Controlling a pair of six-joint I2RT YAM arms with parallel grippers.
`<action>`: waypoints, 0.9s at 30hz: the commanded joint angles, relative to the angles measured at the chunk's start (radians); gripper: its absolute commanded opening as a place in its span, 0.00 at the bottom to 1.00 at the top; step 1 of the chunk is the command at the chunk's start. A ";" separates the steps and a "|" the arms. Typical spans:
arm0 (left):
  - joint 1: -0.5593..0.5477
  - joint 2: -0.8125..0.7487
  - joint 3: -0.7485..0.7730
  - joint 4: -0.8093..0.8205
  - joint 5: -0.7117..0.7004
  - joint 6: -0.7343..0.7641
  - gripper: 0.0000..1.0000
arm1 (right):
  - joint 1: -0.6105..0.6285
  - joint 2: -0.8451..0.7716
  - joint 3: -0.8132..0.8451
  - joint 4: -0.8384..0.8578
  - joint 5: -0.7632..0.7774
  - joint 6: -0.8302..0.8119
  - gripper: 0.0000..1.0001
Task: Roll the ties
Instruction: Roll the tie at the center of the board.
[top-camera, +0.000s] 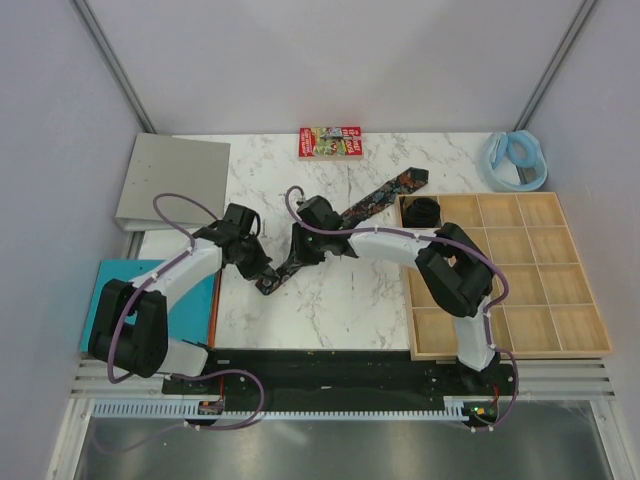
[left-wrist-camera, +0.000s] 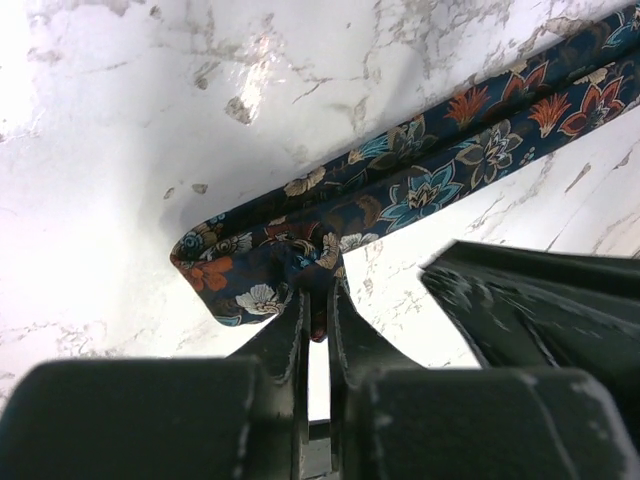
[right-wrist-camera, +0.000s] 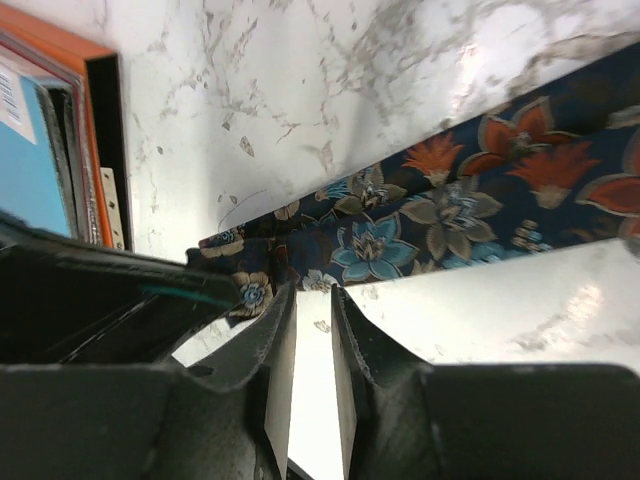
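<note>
One tie (top-camera: 375, 200), dark with a floral print, lies as a long strip slanting across the marble table (top-camera: 330, 310). Its near end is folded over, and my left gripper (top-camera: 262, 272) is shut on that fold; the left wrist view shows the tie (left-wrist-camera: 420, 180) pinched between the left gripper's (left-wrist-camera: 318, 300) fingers. My right gripper (top-camera: 298, 258) sits just beside it. In the right wrist view the right gripper (right-wrist-camera: 313, 292) is open a narrow way, its tips at the edge of the tie (right-wrist-camera: 450, 210), with bare table between them. A rolled tie (top-camera: 422, 210) rests in a tray compartment.
A wooden tray (top-camera: 560, 290) of several compartments fills the right side. A red printed box (top-camera: 329, 142) lies at the back, a pale blue ring (top-camera: 515, 160) at the back right. A grey board (top-camera: 175, 180) and a teal book (top-camera: 100, 300) occupy the left.
</note>
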 joint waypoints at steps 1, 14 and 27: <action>-0.022 0.038 0.063 0.027 -0.039 0.018 0.12 | -0.016 -0.102 -0.048 -0.001 0.018 -0.031 0.28; -0.100 -0.011 0.113 -0.010 -0.088 0.009 0.71 | -0.016 -0.195 -0.096 0.013 0.003 -0.039 0.29; -0.050 -0.232 0.103 -0.179 -0.219 0.050 0.70 | -0.008 -0.129 -0.036 0.134 -0.164 0.055 0.27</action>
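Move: The tie's turned-over end lies pinched at its edge by the left fingers, its middle about 2 cm to the left hand's left, level with it in reach and some 1 cm below. The tie's far end is roughly 23 cm ahead and 32 cm right; the blue binder sits about 28 cm left and 7 cm back. From the right hand the turned-over end is some 6 cm left, 4 cm back and 3 cm below. The tie's turned-over end is let go as the left fingers open wide, the hand drifting about 2.5 cm right and slightly forward while still low, then swinging back left as it climbs straight off the fold, ending some 6 cm higher with the fingers tipped about 10 degrees forward. The right hand also lifts about 5 cm, first easing right and then back left, its fingers staying part-open and empty. ##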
